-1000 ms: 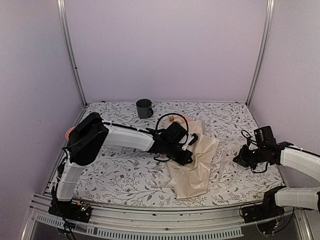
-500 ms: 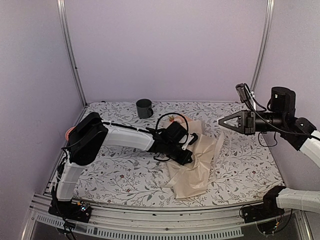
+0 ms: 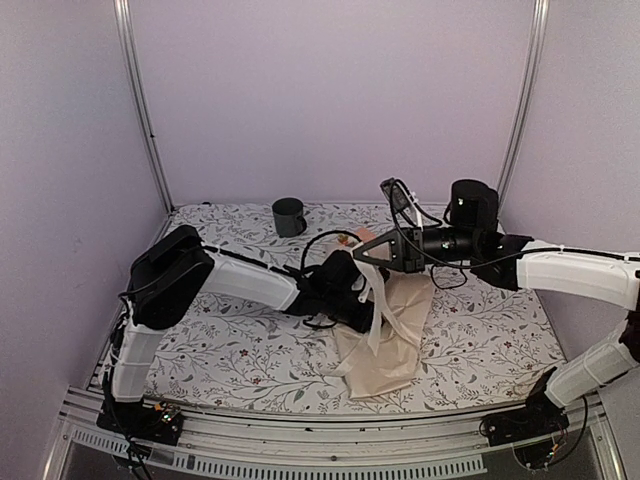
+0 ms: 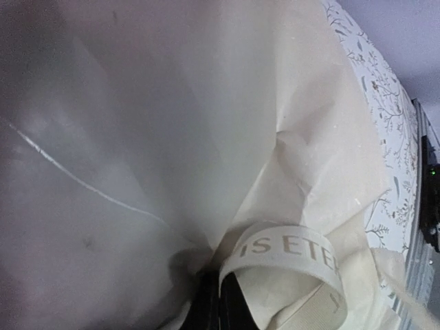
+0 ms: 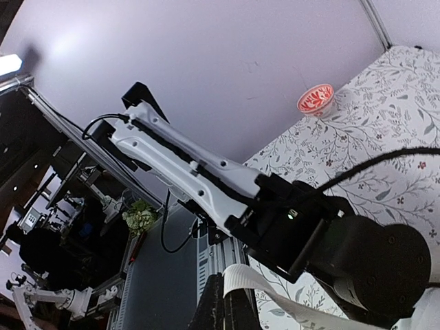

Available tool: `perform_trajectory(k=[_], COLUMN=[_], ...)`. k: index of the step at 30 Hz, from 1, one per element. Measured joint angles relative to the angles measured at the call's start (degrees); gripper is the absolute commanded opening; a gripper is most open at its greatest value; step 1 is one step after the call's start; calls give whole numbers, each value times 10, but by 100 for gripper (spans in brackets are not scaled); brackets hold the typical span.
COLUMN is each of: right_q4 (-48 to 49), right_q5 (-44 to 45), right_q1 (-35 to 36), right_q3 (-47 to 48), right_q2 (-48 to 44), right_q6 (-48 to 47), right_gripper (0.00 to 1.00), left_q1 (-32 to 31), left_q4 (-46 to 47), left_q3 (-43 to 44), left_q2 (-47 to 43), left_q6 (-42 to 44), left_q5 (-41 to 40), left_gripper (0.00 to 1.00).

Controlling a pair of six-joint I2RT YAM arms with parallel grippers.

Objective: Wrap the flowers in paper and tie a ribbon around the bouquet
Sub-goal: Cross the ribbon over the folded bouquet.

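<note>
The bouquet [image 3: 395, 340] lies mid-table as a crumpled cone of cream paper [image 4: 172, 124]. A bit of yellow-orange from the flowers [image 3: 347, 238] peeks out at its far end. My left gripper [image 3: 358, 312] rests low on the pinched part. In the left wrist view it [image 4: 220, 302] is shut on the lettered cream ribbon [image 4: 289, 249], which loops out from between the fingers against the paper. My right gripper [image 3: 358, 258] hovers above the bouquet, shut on the ribbon [image 5: 275, 297]. From there the ribbon [image 3: 375, 310] hangs down across the paper.
A dark mug [image 3: 289, 216] stands at the back of the floral tablecloth. A small red-patterned bowl [image 5: 316, 100] sits near the table's left edge. My left arm [image 5: 179, 155] stretches across in front of the right wrist camera. The metal front rail [image 3: 300, 455] bounds the near side.
My right arm has lifted off the table's right side and swung left over the bouquet, carrying the ribbon, which now drapes across the paper. The left gripper has stayed put.
</note>
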Motion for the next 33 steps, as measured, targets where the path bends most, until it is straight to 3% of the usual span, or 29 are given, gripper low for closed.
perform_trajectory(k=[6,11,23,28,33], right_q4=[90,183,226,157,65], right_q5=[8,8,29,43,42], right_q1=[-25,-88,-126,-128,-128], right_q3=[-94,-186,-142,-88,-32], right_q2=[62,97,274,304,315], right_q6=[39,102,150,129,64], right_gripper=[0,0,0,0,0], left_q1=[4,6,6,-12,-69], left_q4=[31,60,98,50,-60], left_q3=[-18,-56,-139,-141,-20], left_q2=[-3,-26,-126,-209,-215], left_q6=[-17,-30,-31,70,220], left_q5=[13,16,22,16,-23], left_gripper=[0,0,0,0,0])
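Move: The folded bouquet lies under the right hand, its middle about 6 cm ahead, level sideways and some 26 cm below. For the left hand, down at the paper, that middle is about 3 cm to the right, 2 cm ahead and at its own height. From the left hand, the blossoms at the paper's top are about 24 cm ahead and 5 cm left; a loose ribbon tail lies roughly 14 cm back and 9 cm left. Down by about 23 cm and forward some 12, swinging slightly right early on, the right hand carries its ribbon end onto the far right part of the bouquet, rolling about 30 degrees and tipping its fingers down against the paper. The left hand lingers low, then rises ever faster off the bouquet, some 17 cm up and drawing back, turning clockwise. Both keep the ribbon pinched. ##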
